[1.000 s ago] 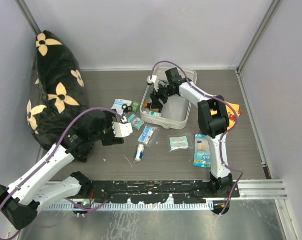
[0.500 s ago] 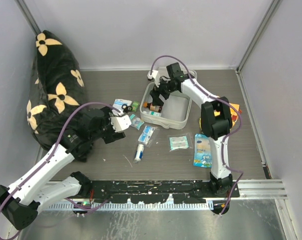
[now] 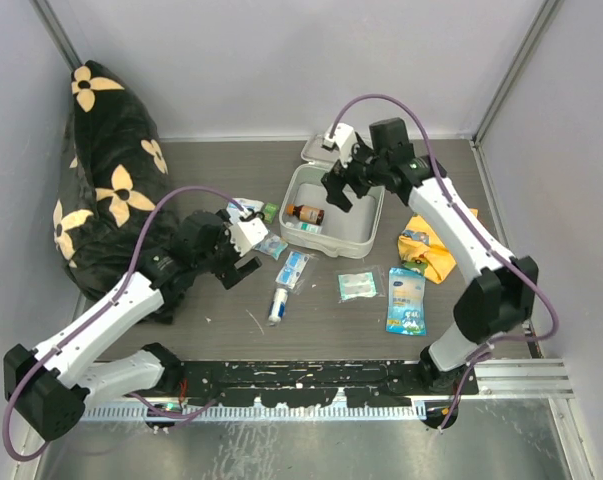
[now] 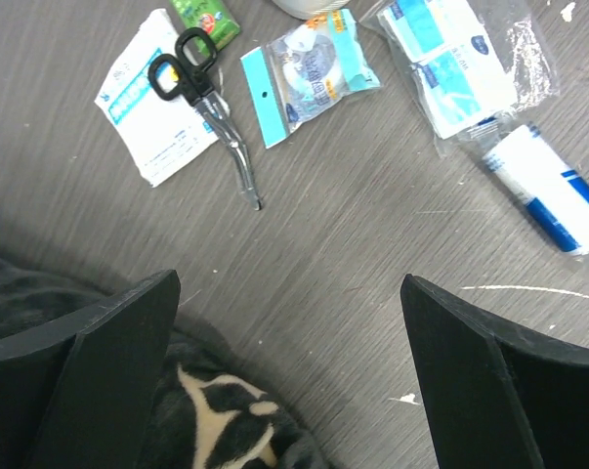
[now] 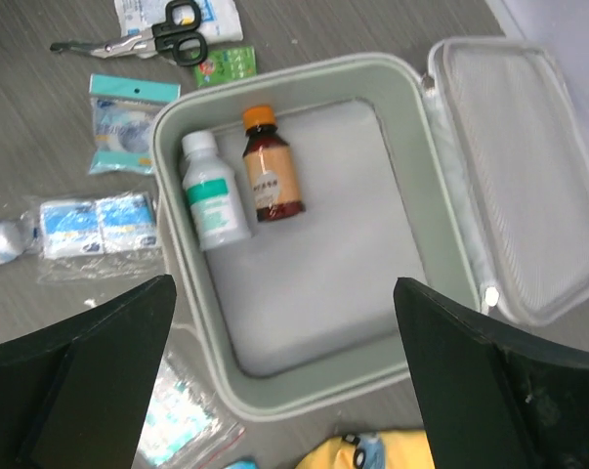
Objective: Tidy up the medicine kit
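The medicine kit (image 3: 373, 228) lies open at the table's centre back, a pale grey case (image 5: 309, 396) with its lid (image 5: 528, 176) folded back. Inside lie a brown bottle (image 5: 271, 178) with an orange cap and a white bottle (image 5: 214, 203) with a green label. My right gripper (image 3: 344, 186) hovers above the case, open (image 5: 284, 285), with nothing between its fingers. My left gripper (image 3: 239, 266) is open (image 4: 289, 281) over bare table, near the black scissors (image 4: 201, 93), and holds nothing.
Loose supplies lie left of and in front of the kit: a green sachet (image 3: 269, 211), a blue-tagged packet (image 4: 314, 73), gauze packs (image 4: 450, 63), a white tube (image 4: 548, 191) and a clear bag (image 3: 358, 285). A blue-yellow packet (image 3: 405, 300) and an orange-yellow cloth (image 3: 431, 245) lie right. A black flowered pillow (image 3: 106, 190) fills the left side.
My right gripper has opened, left the brown bottle in the kit and lifted up and to the right. The left arm has shifted slightly and turned its wrist.
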You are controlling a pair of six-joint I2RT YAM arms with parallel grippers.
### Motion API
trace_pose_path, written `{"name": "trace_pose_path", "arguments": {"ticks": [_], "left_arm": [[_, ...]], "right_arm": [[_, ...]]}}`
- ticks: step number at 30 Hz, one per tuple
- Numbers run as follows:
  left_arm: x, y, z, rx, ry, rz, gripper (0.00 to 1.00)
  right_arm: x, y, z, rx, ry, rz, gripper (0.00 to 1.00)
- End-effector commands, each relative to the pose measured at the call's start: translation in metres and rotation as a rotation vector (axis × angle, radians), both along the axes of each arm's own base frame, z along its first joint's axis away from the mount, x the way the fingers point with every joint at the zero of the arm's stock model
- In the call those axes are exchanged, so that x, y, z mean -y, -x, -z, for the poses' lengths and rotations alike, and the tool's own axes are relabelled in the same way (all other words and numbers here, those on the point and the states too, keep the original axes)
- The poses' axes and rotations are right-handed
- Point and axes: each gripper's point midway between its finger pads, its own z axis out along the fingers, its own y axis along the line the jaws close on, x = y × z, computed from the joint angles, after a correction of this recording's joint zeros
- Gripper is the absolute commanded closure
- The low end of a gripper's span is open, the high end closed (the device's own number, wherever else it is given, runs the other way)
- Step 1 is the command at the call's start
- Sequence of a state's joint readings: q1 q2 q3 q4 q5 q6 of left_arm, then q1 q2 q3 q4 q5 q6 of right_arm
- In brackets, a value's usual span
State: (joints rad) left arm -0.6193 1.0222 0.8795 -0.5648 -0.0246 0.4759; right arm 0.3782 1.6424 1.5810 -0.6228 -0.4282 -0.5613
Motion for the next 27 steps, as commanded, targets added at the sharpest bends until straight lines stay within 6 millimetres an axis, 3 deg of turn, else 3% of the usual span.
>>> {"name": "trace_pose_path", "arguments": {"ticks": [1,8,15,18,22,27], "left_arm": [[0.021,-0.01,-0.018,-0.014,0.128,-0.03,0.02],[0.035,-0.007,-0.001,-0.122,0.149,-0.018,0.02],[0.066,0.018,0.027,-0.316,0.176,0.167,0.02],[0.077,0.018,0.044,-0.394,0.192,0.168,0.02],[0.082,0.004,0.056,-0.41,0.173,0.129,0.02],[0.073,-0.045,0.072,-0.358,0.109,-0.04,0.0]], "right_arm": [[0.021,0.036,0.001,-0.063,-0.007,0.109,0.0],[0.044,0.083,0.025,-0.092,-0.013,0.157,0.0],[0.039,0.11,0.051,-0.101,-0.096,0.103,0.0],[0.039,0.115,0.063,-0.113,-0.122,0.082,0.0],[0.05,0.116,0.069,-0.125,-0.132,0.101,0.0],[0.058,0.118,0.071,-0.127,-0.162,0.114,0.01]]}}
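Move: From the right hand, which is over the open case (its middle about 1 cm back, 2 left, 20 below), the teal packet lies some 18 cm back and 4 right, 22 below. The blue pouch is about 11 cm right of that packet and 4 nearer the base. From the left hand, the blue-and-white packet is about 11 cm right, 1 ahead and 16 below; the white-blue tube 8 right and 8 back; the teal-topped bag 7 ahead and 6 right. Towards the teal packet, the empty right hand sweeps back off the case about 12 cm, sinking some 10 and drifting 6 right, fingers wide open and tipping slightly downward. Meanwhile the left hand, also open and touching nothing, drops about 9 cm and goes 6 or 7 right towards the blue-and-white packet, its fingers tipping some 25 degrees steeper. ##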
